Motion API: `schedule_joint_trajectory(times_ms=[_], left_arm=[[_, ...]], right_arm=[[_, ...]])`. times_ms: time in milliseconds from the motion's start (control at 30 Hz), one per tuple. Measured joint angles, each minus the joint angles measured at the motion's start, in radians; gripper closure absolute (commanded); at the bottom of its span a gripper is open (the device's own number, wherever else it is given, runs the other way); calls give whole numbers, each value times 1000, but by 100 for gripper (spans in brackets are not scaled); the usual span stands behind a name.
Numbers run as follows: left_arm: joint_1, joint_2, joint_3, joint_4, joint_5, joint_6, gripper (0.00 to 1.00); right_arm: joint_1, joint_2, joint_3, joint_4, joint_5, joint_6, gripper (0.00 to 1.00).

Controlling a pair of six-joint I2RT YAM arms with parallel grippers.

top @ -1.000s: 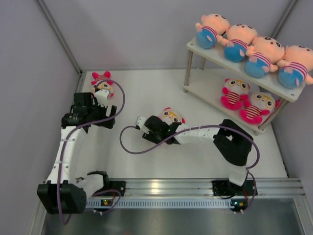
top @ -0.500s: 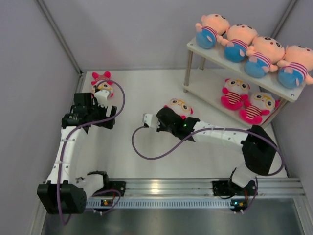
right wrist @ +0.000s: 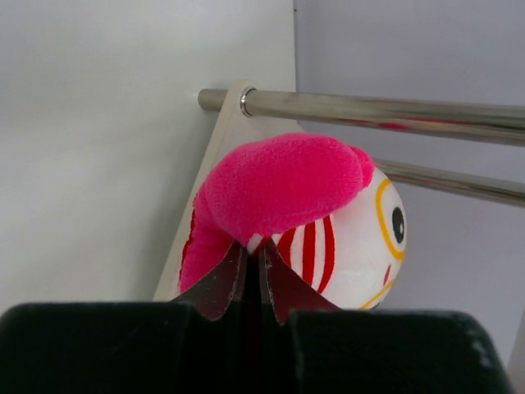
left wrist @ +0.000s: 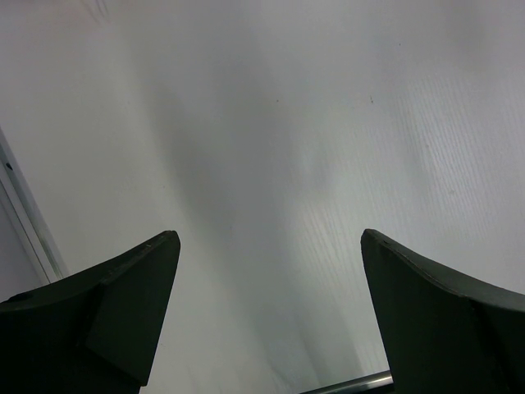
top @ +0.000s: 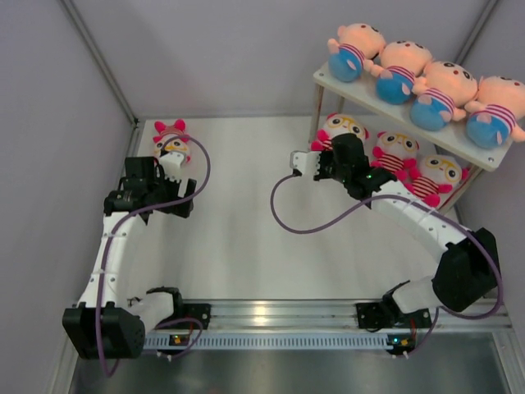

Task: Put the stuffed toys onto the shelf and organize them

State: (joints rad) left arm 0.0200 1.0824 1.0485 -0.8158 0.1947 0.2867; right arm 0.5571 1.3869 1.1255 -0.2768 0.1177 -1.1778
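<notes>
My right gripper [right wrist: 254, 254] is shut on a hot-pink stuffed toy [right wrist: 287, 185], pinching its pink limb. It holds the toy [top: 340, 127] at the left end of the shelf's lower tier [top: 328, 156], just under the top board [top: 326, 80]. Two pink toys [top: 395, 156] [top: 435, 179] sit on that lower tier. Several peach toys [top: 410, 70] line the top tier. One more pink toy [top: 172, 139] lies at the table's far left. My left gripper [top: 156, 190] hovers just in front of it, open, with only bare table between its fingers [left wrist: 131, 304].
Two metal shelf legs stand beside the held toy. Grey walls enclose the table on the left, back and right. Purple cables loop from both arms.
My right gripper shut on the pink toy at the table's middle and carried it right and back to the shelf's lower tier. The left arm stayed still.
</notes>
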Motion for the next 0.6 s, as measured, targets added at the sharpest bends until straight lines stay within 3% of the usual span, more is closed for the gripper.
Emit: schedule_joint_trajectory(times_ms=[200,400,600], left_arm=[[0,10,-4,0,-1,1,2],[0,29,-5,0,-3,1,2],[0,55,-5,0,-5,2,2]], right_arm=[[-138,118,3,39,-141,-80,100],[-198,275,41,53,-177,-122,100],[-261,307,46,83,-195,-135,100]])
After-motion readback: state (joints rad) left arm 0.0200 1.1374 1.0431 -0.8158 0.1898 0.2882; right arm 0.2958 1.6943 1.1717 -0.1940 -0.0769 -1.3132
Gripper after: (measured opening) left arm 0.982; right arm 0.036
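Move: The right hand holds the pink-striped toy, bound for the free left end of the lower shelf, about 9 cm ahead, 9 cm to its right and 12 cm below. The middle pink toy sits 10 cm farther right of that spot and 5 cm nearer the base; the end pink toy is 20 cm right of the spot and 11 cm nearer. From the left hand the spot lies some 18 cm ahead, 46 cm right and 9 cm lower. Keeping its closed grip on the pink-striped toy, the right hand sinks about 10 cm while reaching some 7 cm forward and 6 cm to the right, in under the upper board towards the free left end of the lower shelf beside the middle pink toy. Its fingers tip about 10 degrees further down and the descent levels off at the end without letting go, while the empty left hand, wide open, lowers a centimetre or two far off over the table. ##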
